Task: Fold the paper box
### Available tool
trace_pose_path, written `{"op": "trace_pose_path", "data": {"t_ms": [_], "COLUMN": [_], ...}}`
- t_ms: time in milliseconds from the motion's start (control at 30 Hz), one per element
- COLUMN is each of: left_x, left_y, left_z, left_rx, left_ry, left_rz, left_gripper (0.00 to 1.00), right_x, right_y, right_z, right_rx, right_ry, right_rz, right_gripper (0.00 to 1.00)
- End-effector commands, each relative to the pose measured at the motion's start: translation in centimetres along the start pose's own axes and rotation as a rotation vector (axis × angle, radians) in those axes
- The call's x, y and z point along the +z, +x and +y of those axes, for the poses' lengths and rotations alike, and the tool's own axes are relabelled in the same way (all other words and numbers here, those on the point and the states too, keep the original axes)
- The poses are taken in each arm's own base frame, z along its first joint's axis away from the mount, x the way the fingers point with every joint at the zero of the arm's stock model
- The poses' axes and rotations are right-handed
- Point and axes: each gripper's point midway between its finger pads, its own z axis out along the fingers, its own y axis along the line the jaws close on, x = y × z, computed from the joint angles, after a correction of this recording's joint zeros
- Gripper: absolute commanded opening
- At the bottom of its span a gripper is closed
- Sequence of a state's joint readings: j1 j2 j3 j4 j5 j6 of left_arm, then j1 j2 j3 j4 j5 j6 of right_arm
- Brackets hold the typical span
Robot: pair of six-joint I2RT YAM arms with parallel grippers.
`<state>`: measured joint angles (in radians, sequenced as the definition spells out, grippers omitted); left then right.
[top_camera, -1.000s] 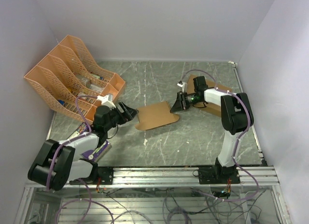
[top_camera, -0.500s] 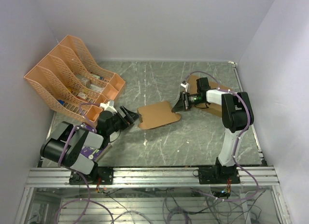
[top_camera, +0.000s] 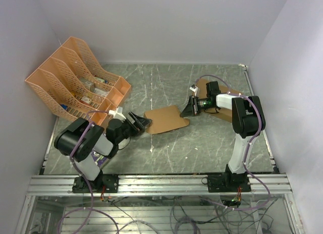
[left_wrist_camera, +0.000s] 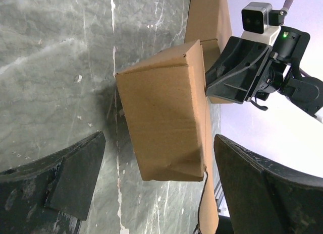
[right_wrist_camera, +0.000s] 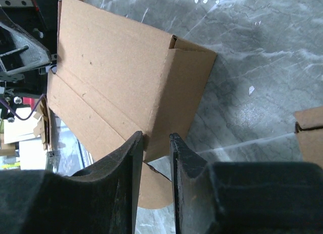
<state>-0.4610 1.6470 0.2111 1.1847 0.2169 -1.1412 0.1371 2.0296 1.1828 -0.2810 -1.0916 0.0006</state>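
The paper box (top_camera: 164, 119), plain brown cardboard and partly folded up with a loose rounded flap, is held up above mid-table. My right gripper (top_camera: 185, 109) is shut on its right edge. In the right wrist view the fingers (right_wrist_camera: 128, 163) pinch a thin wall of the box (right_wrist_camera: 126, 77), with my right gripper (right_wrist_camera: 157, 140) at its lower corner. My left gripper (top_camera: 143, 123) stands open at the box's left end. In the left wrist view the box (left_wrist_camera: 161, 108) sits just ahead of my left gripper (left_wrist_camera: 159, 143), untouched by either finger, and the right gripper (left_wrist_camera: 237, 72) shows behind it.
An orange mesh file organiser (top_camera: 75, 82) with small items stands at the back left, close to the left arm. Another brown cardboard piece (top_camera: 202, 84) lies under the right arm, and also shows in the right wrist view (right_wrist_camera: 309, 133). Walls enclose the marbled table (top_camera: 202, 143).
My left arm has drawn in and its gripper has slid right, up to the box's left end, with the jaws opening wider. The right gripper stays clamped, and the box has shifted slightly right.
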Motion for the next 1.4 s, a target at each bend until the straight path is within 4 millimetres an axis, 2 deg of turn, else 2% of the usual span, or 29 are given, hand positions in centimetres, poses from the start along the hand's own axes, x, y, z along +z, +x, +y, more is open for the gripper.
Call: {"op": "trace_pose_path", "data": {"t_ms": [0, 200, 300, 433, 567, 600, 733, 867, 1000, 1067, 1100, 1167, 1200, 1367], "left_x": [1.0, 2.2, 2.3, 2.4, 2.4, 2.3, 1.9, 1.5, 0.5, -0.6, -1.2, -2.6, -3.6, -6.7], "left_y": [-1.2, -0.6, -0.9, -1.0, -1.1, -1.2, -1.7, -2.3, -4.2, -5.4, -6.7, -8.0, -8.5, -12.8], "left_z": [-2.6, -3.1, -3.1, -3.1, -3.3, -3.4, -4.1, -4.5, -5.4, -5.7, -7.1, -7.0, -6.2, -7.4], "left_rx": [-0.011, -0.033, -0.049, -0.064, -0.066, -0.063, -0.035, 0.031, 0.196, 0.296, 0.343, 0.428, 0.471, 0.730], "left_ry": [0.109, 0.140, 0.147, 0.145, 0.148, 0.149, 0.146, 0.075, -0.072, -0.175, -0.191, -0.289, -0.368, -0.597], "left_rz": [-0.078, -0.078, -0.097, -0.100, -0.105, -0.105, -0.119, -0.103, -0.086, -0.067, -0.078, -0.043, -0.005, 0.070], "left_gripper": [0.99, 0.91, 0.79, 0.57, 0.47, 0.46, 0.44, 0.44, 0.44, 0.45, 0.45, 0.45, 0.45, 0.44], "right_x": [0.3, 0.3, 0.3, 0.3, 0.2, 0.1, -0.5, -2.5, -4.8, -6.1, -6.8, -7.8, -8.2, -8.7], "right_y": [1.7, 1.8, 1.7, 1.7, 1.5, 1.4, 0.3, -2.4, -4.2, -4.8, -5.1, -5.5, -5.6, -5.4], "right_z": [-2.6, -2.5, -2.4, -2.3, -2.1, -1.9, -1.0, 1.5, 3.3, 4.0, 4.4, 5.3, 5.6, 6.6], "right_rx": [0.031, 0.035, 0.030, 0.028, 0.020, 0.013, -0.041, -0.159, -0.241, -0.272, -0.285, -0.319, -0.332, -0.354], "right_ry": [0.070, 0.062, 0.060, 0.055, 0.047, 0.044, 0.040, 0.062, 0.084, 0.093, 0.097, 0.104, 0.105, 0.094], "right_rz": [0.024, 0.026, 0.023, 0.022, 0.019, 0.019, 0.007, -0.052, -0.108, -0.140, -0.155, -0.180, -0.188, -0.202], "right_gripper": [0.26, 0.25, 0.26, 0.26, 0.27, 0.31, 0.55, 0.66, 0.68, 0.68, 0.68, 0.68, 0.68, 0.68]}}
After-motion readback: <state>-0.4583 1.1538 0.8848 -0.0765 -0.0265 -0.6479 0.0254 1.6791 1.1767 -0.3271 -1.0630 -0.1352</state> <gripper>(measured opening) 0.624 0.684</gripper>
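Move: The folded paper box lies between my hands. Its middle is about 8 cm right of my left hand, 1 cm ahead and 1 cm below, with its left end already between my open fingers. From my right hand, at its right end, the box is about 6 cm left, 2 cm back and 1 cm lower. The large flat box is 7 cm ahead of my right hand, 15 cm right and some 2 cm lower. I slide my left hand about 2 cm right onto the paper box's left end and close on it, one finger on the lid side and one opposite. Then I open my right fingers to let the box go, and that hand backs off up and slightly right, about 11 cm high. My left hand keeps its grip and lifts some 16 cm, swinging forward and left as it rolls its left side up roughly 25 degrees. ##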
